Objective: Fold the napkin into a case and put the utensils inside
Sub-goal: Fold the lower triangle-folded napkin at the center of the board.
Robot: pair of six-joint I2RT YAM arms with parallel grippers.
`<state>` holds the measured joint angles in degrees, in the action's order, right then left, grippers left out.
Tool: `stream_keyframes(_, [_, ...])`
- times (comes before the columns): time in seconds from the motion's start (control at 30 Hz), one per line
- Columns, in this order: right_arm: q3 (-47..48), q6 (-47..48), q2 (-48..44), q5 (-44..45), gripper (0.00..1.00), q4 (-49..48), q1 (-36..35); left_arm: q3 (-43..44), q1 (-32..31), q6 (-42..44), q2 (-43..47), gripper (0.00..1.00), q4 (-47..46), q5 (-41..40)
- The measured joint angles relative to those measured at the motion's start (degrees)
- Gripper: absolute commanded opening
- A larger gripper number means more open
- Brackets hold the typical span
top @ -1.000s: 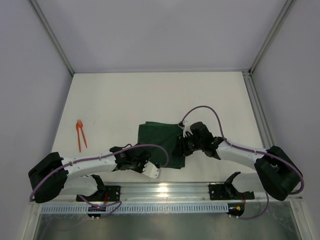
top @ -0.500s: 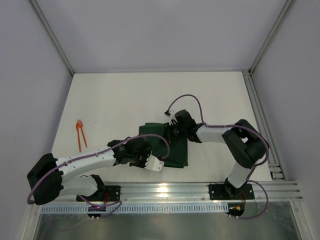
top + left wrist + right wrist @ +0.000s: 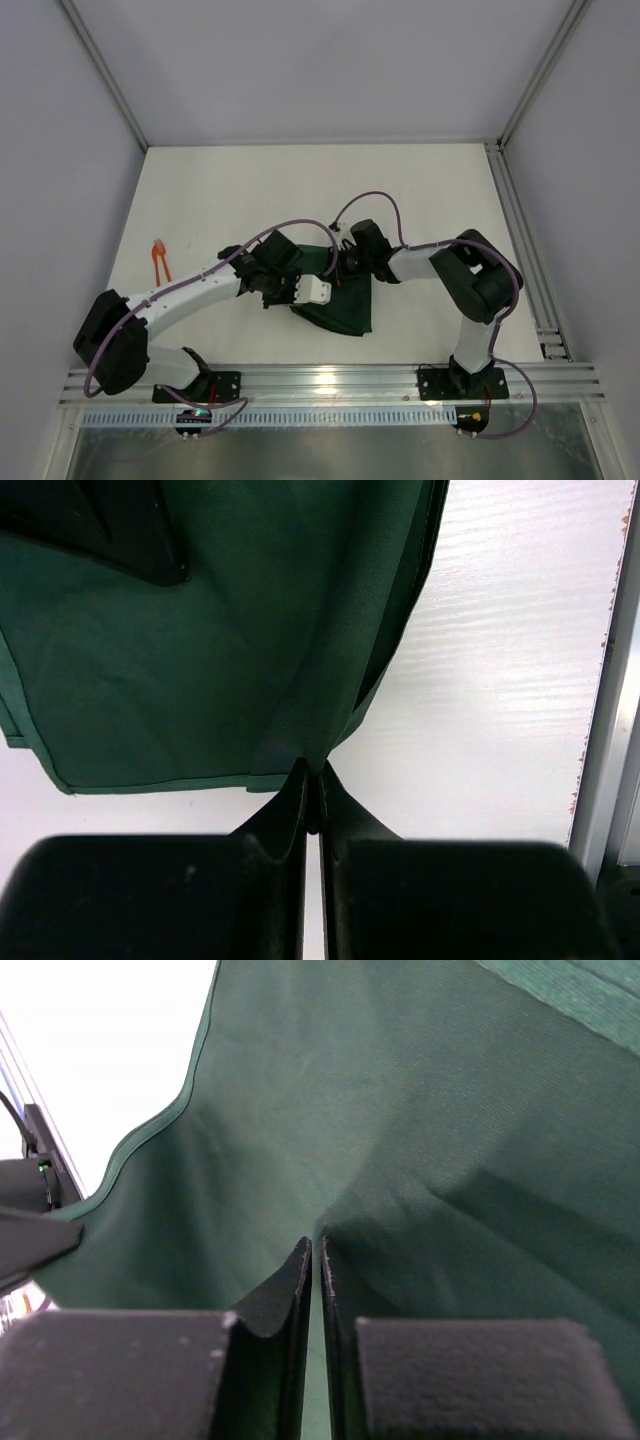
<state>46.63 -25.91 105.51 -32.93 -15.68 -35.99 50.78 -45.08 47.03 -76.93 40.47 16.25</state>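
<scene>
The dark green napkin [image 3: 350, 305] lies partly folded near the table's middle, with a point toward the near edge. My left gripper [image 3: 318, 296] is shut on a corner of the napkin [image 3: 200, 630], and the cloth is pulled into a tight pleat at the fingertips [image 3: 298, 780]. My right gripper [image 3: 340, 266] is at the napkin's middle, shut on a pinch of the cloth [image 3: 400, 1110]. The orange utensils [image 3: 158, 258] lie together at the far left of the table, away from both grippers.
A metal rail [image 3: 330, 380] runs along the near edge and also shows in the left wrist view [image 3: 610, 730]. Frame posts and grey walls bound the white table [image 3: 300, 190] on three sides. Purple cables loop over both arms.
My left gripper has moved away from the near edge and to the right, carrying the napkin's corner. The right gripper swung left and back onto the cloth, then held. The napkin's outline has narrowed.
</scene>
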Motion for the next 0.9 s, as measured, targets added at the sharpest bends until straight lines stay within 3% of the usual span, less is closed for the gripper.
stream_keyframes(0.27, [-2.60,4.87,-5.18,-1.49,0.37,0.72,0.00,1.81,1.77,1.86,-2.19,0.00,5.40,3.91])
stream_keyframes(0.6, [-17.79,16.06,-38.01,6.14,0.57,-2.36,-2.16,1.79,2.29,2.78,-2.16,0.00,8.24,6.32])
stream_keyframes(0.7, [-23.61,21.27,-46.58,11.96,0.62,-3.52,-9.20,1.81,2.78,2.91,-2.16,0.00,8.52,6.88])
stream_keyframes(0.8, [-29.42,26.62,-52.78,17.81,0.73,-5.73,-18.10,1.81,3.13,2.91,-2.16,0.00,8.74,7.37])
stream_keyframes(0.9, [-34.40,31.52,-55.80,25.53,0.75,-7.34,-26.16,1.81,3.23,2.93,-2.16,0.00,8.83,7.56])
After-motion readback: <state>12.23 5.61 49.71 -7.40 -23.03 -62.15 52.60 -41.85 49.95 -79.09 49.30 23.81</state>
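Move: The napkin's near right corner lies flat on the board, about 13 cm back and 8 cm to the right of the right hand, a centimetre or so lower. That hand's fingertips are on the cloth; the far right corner is roughly 6 cm ahead and 9 cm right of it, the raised near left corner some 12 cm left and 7 cm back. The left hand pinches that raised corner; from it the near right corner is about 21 cm right, 6 cm back and 7 cm down. The napkin's middle is released as the right fingertips lift off it: the right hand rises about 12 cm, drifting right, then swings back as far towards the near right corner, sinking slightly at the end. Its fingers open wide while the wrist rolls some 55 degrees and the fingers level out. The left hand keeps its pinch on the near left corner, drawing it 2–3 cm back and a little left. ##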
